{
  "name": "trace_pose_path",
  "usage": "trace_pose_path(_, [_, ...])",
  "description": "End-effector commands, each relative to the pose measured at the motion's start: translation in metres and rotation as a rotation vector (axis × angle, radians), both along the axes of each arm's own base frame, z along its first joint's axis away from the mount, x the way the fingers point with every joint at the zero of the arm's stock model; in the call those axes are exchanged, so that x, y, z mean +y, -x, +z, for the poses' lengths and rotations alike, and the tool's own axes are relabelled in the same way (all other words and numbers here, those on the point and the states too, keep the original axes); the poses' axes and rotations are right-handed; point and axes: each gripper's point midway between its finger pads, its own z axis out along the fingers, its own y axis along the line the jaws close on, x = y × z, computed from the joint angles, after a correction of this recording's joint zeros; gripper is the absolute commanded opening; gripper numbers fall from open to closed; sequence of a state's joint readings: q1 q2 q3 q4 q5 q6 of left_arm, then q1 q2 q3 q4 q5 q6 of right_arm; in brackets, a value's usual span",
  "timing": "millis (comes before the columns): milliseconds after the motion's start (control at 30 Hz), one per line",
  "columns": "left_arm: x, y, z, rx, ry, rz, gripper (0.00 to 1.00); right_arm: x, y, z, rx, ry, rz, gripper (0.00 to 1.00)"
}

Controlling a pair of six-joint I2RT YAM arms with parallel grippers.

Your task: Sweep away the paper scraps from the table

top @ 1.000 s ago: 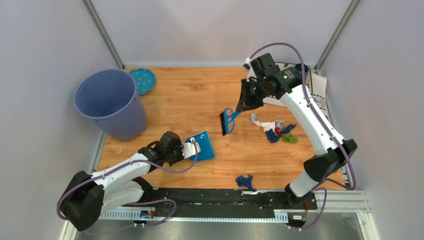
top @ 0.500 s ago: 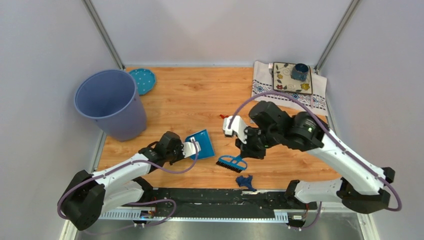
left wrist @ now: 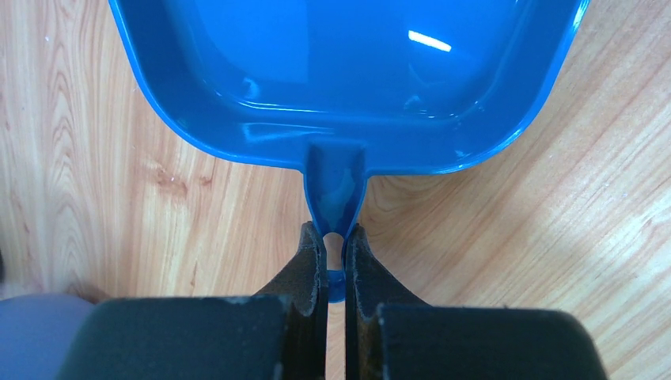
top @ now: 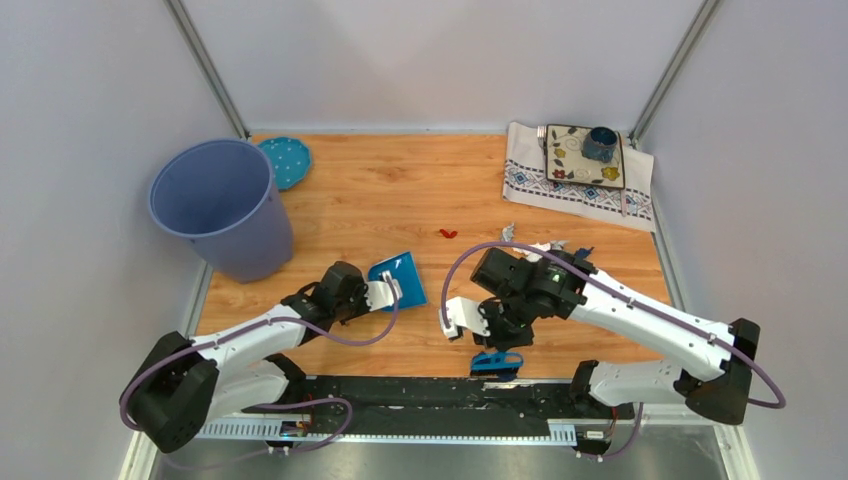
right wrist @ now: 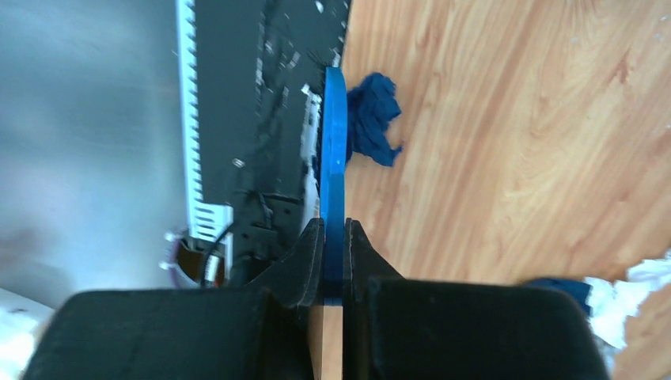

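Note:
My left gripper (top: 373, 296) is shut on the handle of a blue dustpan (top: 398, 281) lying flat on the table (top: 400, 190); the left wrist view shows the pan (left wrist: 340, 71) ahead of the gripper (left wrist: 335, 247). My right gripper (top: 503, 338) is shut on a blue brush (top: 497, 362) at the near edge. In the right wrist view the brush (right wrist: 333, 158) stands edge-on in the gripper (right wrist: 335, 237), with a dark blue scrap (right wrist: 373, 119) against its table side. A red scrap (top: 448, 233) and a white scrap (top: 508, 232) lie mid-table. More scraps (top: 582, 252) are mostly hidden behind the right arm.
A blue-grey bucket (top: 215, 205) stands at the left, with a teal dotted plate (top: 285, 160) behind it. A patterned white cloth (top: 575, 190) at the back right carries a tray and a blue cup (top: 600, 143). The black rail (top: 400, 393) runs along the near edge.
My right arm has swung the brush from mid-table down to the near edge, beside the dark blue scrap by the rail. The left gripper has shifted the dustpan slightly farther back.

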State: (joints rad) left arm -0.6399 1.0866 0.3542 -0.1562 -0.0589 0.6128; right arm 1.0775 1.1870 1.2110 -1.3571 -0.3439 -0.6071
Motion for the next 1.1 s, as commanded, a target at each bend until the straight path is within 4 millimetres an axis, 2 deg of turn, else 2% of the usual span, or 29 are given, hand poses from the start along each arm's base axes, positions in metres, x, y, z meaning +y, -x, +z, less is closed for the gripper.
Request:
trace_pose_path(0, [0.031,0.043,-0.038,0.191,-0.14,-0.013,0.0,-0.067,0.003,-0.02,-0.036,0.272,0.14,0.0])
trace_pose_path(100, [0.03,0.054,-0.041,0.252,-0.142,-0.039,0.0,-0.068,-0.011,-0.041,-0.061,0.342,0.14,0.0])
trace_pose_path(167, [0.03,0.061,-0.043,0.293,-0.144,-0.053,0.0,-0.066,-0.044,-0.047,-0.171,0.36,0.048,0.0])
trace_pose_path(300, [0.031,0.071,-0.047,0.347,-0.152,-0.065,0.0,-0.059,-0.106,-0.031,-0.364,0.267,-0.189,0.0])
trace_pose_path(333, [0.029,0.073,-0.046,0.359,-0.142,-0.073,0.0,-0.05,-0.123,-0.022,-0.415,0.2,-0.239,0.0])
trace_pose_path(367, [0.03,0.076,-0.046,0.373,-0.147,-0.078,0.0,-0.049,-0.133,-0.019,-0.433,0.173,-0.278,0.0])
trace_pose_path(533, [0.028,0.079,-0.041,0.416,-0.158,-0.09,0.01,-0.033,-0.159,-0.017,-0.513,0.127,-0.299,0.0])
trace_pose_path(633, [0.028,0.085,-0.039,0.454,-0.16,-0.101,0.08,-0.031,-0.176,-0.007,-0.555,0.127,-0.361,0.0])
trace_pose_path(733, [0.027,0.088,-0.035,0.49,-0.166,-0.1,0.16,-0.022,-0.185,0.019,-0.574,0.047,-0.437,0.0])
trace_pose_path(800, [0.027,0.088,-0.032,0.502,-0.17,-0.099,0.2,-0.011,-0.19,0.045,-0.589,-0.053,-0.525,0.0])
trace_pose_path(900, [0.023,0.085,-0.023,0.5,-0.16,-0.1,0.27,0.0,-0.19,0.077,-0.56,-0.198,-0.676,0.0])
trace_pose_path(967, [0.021,0.089,-0.02,0.514,-0.148,-0.106,0.33,0.007,-0.187,0.083,-0.518,-0.245,-0.73,0.0])
trace_pose_path(1067, [0.019,0.091,-0.016,0.511,-0.129,-0.126,0.41,0.011,-0.196,0.087,-0.455,-0.284,-0.952,0.0])
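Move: The loose blue scrap lies at the near table edge, about 2 cm back, 6 cm left and 17 cm below the right hand, beside its brush tip. On the same table level, the scrap pile is some 21 cm ahead and 7 cm right, the dustpan 19 cm ahead and 26 cm left. From the left hand, holding the dustpan's handle, the blue scrap is about 30 cm right and 13 cm back. Right brush dips, sweeps forward some 18 cm towards the pile, then lifts; left draws dustpan back, fingers opening. ##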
